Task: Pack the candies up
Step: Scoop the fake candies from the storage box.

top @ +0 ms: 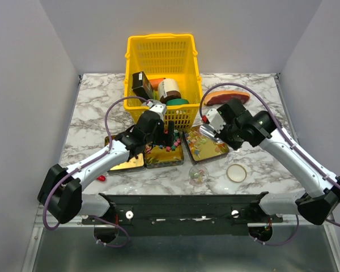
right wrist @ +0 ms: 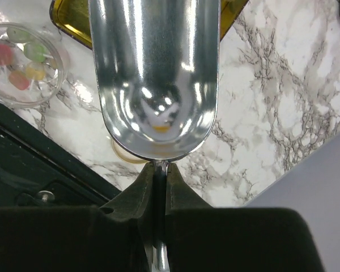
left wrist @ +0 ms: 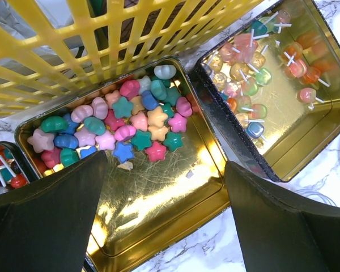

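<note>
Star and shell candies [left wrist: 124, 127], pink, blue, green and yellow, lie heaped at the far end of the middle gold tin [left wrist: 158, 209]. My left gripper [left wrist: 164, 218] hangs open and empty over this tin's bare near half; it also shows in the top view [top: 158, 136]. Lollipops [left wrist: 255, 62] with white sticks lie in the right tin [left wrist: 306, 141]. My right gripper [right wrist: 160, 170] is shut on the handle of a shiny metal scoop [right wrist: 153, 73], which looks empty, held over the right tin [top: 207, 146]. A clear dish [right wrist: 22, 62] holds a few candies.
A yellow basket [top: 161, 62] of groceries stands right behind the tins. A third tin [top: 127, 163] lies at the left. A round lid [top: 237, 172] and the clear dish [top: 199, 174] sit near the front. A reddish slab [top: 226, 97] lies at back right. A red candy [top: 102, 178] lies loose.
</note>
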Motion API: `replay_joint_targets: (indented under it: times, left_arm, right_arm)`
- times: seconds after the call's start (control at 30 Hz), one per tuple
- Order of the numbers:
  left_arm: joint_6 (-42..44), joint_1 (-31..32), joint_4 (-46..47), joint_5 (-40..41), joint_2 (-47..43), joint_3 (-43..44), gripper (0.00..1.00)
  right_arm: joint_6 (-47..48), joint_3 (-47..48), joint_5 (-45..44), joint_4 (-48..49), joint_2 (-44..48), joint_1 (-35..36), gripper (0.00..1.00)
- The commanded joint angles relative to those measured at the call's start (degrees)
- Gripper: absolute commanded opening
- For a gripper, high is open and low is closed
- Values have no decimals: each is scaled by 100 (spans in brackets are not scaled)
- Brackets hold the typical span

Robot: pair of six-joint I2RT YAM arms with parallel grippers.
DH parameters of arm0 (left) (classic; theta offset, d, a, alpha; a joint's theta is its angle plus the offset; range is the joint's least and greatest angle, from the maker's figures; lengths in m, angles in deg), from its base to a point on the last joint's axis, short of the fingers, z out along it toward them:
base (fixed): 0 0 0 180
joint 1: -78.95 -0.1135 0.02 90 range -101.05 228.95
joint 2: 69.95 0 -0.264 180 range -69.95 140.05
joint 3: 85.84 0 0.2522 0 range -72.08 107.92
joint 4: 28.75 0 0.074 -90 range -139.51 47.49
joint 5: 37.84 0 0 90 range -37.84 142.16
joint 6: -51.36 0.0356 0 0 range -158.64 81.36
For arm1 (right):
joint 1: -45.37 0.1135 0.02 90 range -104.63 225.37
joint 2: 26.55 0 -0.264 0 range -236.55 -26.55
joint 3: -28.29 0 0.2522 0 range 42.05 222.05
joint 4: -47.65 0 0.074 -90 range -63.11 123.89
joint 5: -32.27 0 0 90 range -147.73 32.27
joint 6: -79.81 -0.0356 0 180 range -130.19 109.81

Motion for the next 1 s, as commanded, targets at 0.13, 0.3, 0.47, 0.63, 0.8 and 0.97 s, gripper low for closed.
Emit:
replay_joint_targets:
  times: [0.13,0.3,0.47,0.63,0.8,0.97]
  left_arm:
    - [-86,8,-15,-229,-111,-9,99]
    - [-16,35,231,-667,-154,-62,99]
    - [10,61,740,-1494,-339,-35,99]
    - [19,175,1084,-1855,-155,228,99]
    - [1,298,1014,-1882,346,605,99]
    - [89,421,970,-1890,653,738,99]
  right_arm:
    - [260,-175,1324,-3,-619,-674,1]
    - [154,72,1625,-100,-708,-701,1]
    - [136,-25,2126,-91,-462,-701,1]
    - [58,-323,2715,251,-172,-701,1]
    - [-57,-534,2988,585,214,-701,1]
    - [-118,-658,3076,796,514,-701,1]
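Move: The right tray of clear lollipops lies about 7 cm ahead and 7 cm left of my scoop-holding right hand, some 20 cm below. From that hand, the glass jar is 6 cm back and 10 cm left, its loose lid 4 cm back and 5 cm right. From my open left hand the right tray is about 16 cm right and level with it, 12 cm down; the star-candy tray is 2 cm back and 2 cm left, the jar 11 cm back and 12 cm right. I dip my right hand about 4 cm, tipping it down, then draw it back and left towards the jar while rising a little, rolling its left side up some 20 degrees and keeping hold of the scoop. After a slow start my left hand swings right 8 cm and up 5, fingers still wide open, off the star candies towards the right tray, turning clockwise. ##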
